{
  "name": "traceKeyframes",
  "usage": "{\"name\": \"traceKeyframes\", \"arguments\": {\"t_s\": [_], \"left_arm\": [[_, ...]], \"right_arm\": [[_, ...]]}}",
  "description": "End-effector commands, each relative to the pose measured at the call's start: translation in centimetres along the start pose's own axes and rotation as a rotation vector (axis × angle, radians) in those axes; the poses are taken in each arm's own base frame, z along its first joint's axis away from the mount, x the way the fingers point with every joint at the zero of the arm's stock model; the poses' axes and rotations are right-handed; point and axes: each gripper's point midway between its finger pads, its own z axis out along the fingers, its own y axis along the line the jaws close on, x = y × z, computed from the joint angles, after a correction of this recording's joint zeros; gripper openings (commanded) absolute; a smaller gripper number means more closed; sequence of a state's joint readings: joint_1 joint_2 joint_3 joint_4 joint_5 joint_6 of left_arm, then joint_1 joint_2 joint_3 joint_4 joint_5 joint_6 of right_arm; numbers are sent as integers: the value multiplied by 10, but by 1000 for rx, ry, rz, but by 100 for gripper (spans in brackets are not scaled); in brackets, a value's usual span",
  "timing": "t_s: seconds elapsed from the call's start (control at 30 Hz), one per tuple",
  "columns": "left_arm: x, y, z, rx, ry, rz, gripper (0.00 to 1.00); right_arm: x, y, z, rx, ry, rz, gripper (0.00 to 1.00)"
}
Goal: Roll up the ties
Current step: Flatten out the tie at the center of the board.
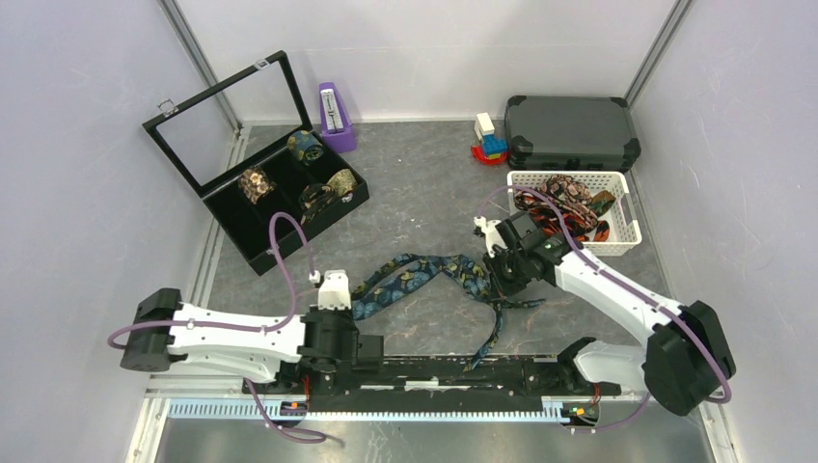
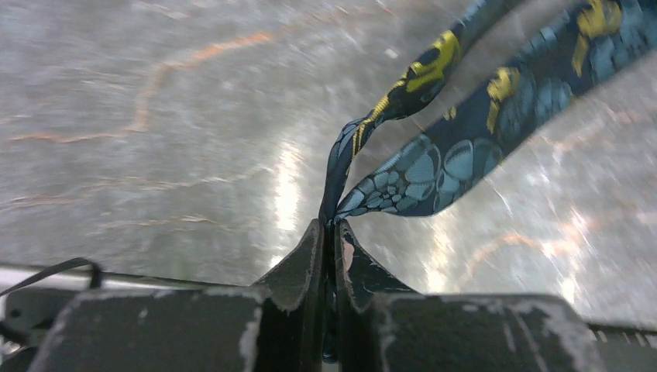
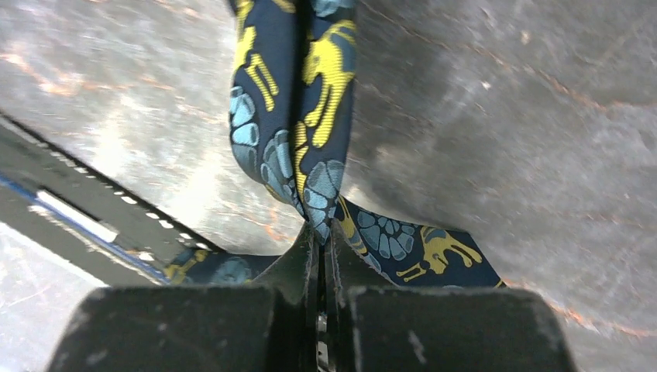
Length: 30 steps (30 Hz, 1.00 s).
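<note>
A dark navy tie point(image 1: 424, 272) with blue and gold figures stretches across the table between my two grippers, and one tail trails down toward the near rail point(image 1: 482, 355). My left gripper point(image 1: 355, 305) is shut on the tie's folded middle; in the left wrist view the fabric point(image 2: 465, 147) comes out of the pinched jaws point(image 2: 331, 226) in two strands. My right gripper point(image 1: 499, 275) is shut on a folded part of the tie point(image 3: 294, 116), which rises from the closed jaws point(image 3: 321, 232). Several rolled ties point(image 1: 257, 183) sit in the black box. More loose ties point(image 1: 564, 203) fill the white basket.
The open black compartment box point(image 1: 253, 253) stands at the back left with its lid up. A white basket point(image 1: 629, 214) is at the right, behind the right arm. A dark grey case point(image 1: 571, 130), toy blocks point(image 1: 489, 140) and a purple object point(image 1: 336, 116) line the back wall.
</note>
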State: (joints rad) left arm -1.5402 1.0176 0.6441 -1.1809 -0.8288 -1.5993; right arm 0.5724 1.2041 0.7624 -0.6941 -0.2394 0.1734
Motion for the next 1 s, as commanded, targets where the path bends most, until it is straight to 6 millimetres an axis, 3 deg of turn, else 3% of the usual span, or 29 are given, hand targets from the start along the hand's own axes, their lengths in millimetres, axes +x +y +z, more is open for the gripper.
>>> {"name": "traceKeyframes", "arguments": {"t_s": [0.0, 0.1, 0.2, 0.33, 0.43, 0.5, 0.63, 0.77, 0.9, 0.97], "left_arm": [[-50, 32, -7, -182, -234, -75, 2], [-63, 35, -11, -232, -302, -46, 2], [-65, 33, -10, -237, -316, -35, 2], [-72, 35, -9, -203, -359, -70, 2], [-93, 21, -13, -145, -457, -23, 2], [-112, 6, -21, -117, -533, 64, 2], [-151, -11, -39, -99, -654, 155, 2], [-181, 12, -53, -129, -741, 207, 2], [-202, 51, -58, -270, -820, 311, 2], [-209, 57, -62, -340, -865, 388, 2]], "right_arm": [[7, -38, -2, 176, 88, 11, 0], [11, -49, 9, 192, 140, 26, 0], [13, -68, 14, 264, 192, 47, 0], [-13, -62, 15, 216, 179, 36, 0], [-34, -66, 2, 253, 163, 7, 0], [-34, -81, -7, 356, 169, 8, 0], [-31, -87, -14, 384, 143, 21, 0], [-23, -114, -32, 492, 93, 100, 0], [-20, -120, -53, 504, -36, 158, 0], [-24, -118, -69, 516, -124, 154, 0]]}}
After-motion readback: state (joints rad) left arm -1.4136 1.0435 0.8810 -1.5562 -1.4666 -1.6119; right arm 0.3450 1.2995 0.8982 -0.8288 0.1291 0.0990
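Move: I already hold the blue tie at both ends. Its slack middle bows forward between my hands, about 25 cm right of and 7 cm ahead of my left hand, and some 15 cm left of and 6 cm ahead of my right, roughly 5 cm below both. The open black box is centred about 13 cm left of my left hand and 24 cm ahead; the white basket is about 20 cm right of my right hand and 19 cm ahead. Keeping both pinches, I draw the tie taut sideways. My right hand sinks and goes right, then forward and up again, and finally farther right, ending about 10 cm right and 6 cm forward beside the basket, fingers swung nearly straight down. My left hand climbs about 15 cm, going forward towards the box and slightly left, and tips its fingers up towards level. ##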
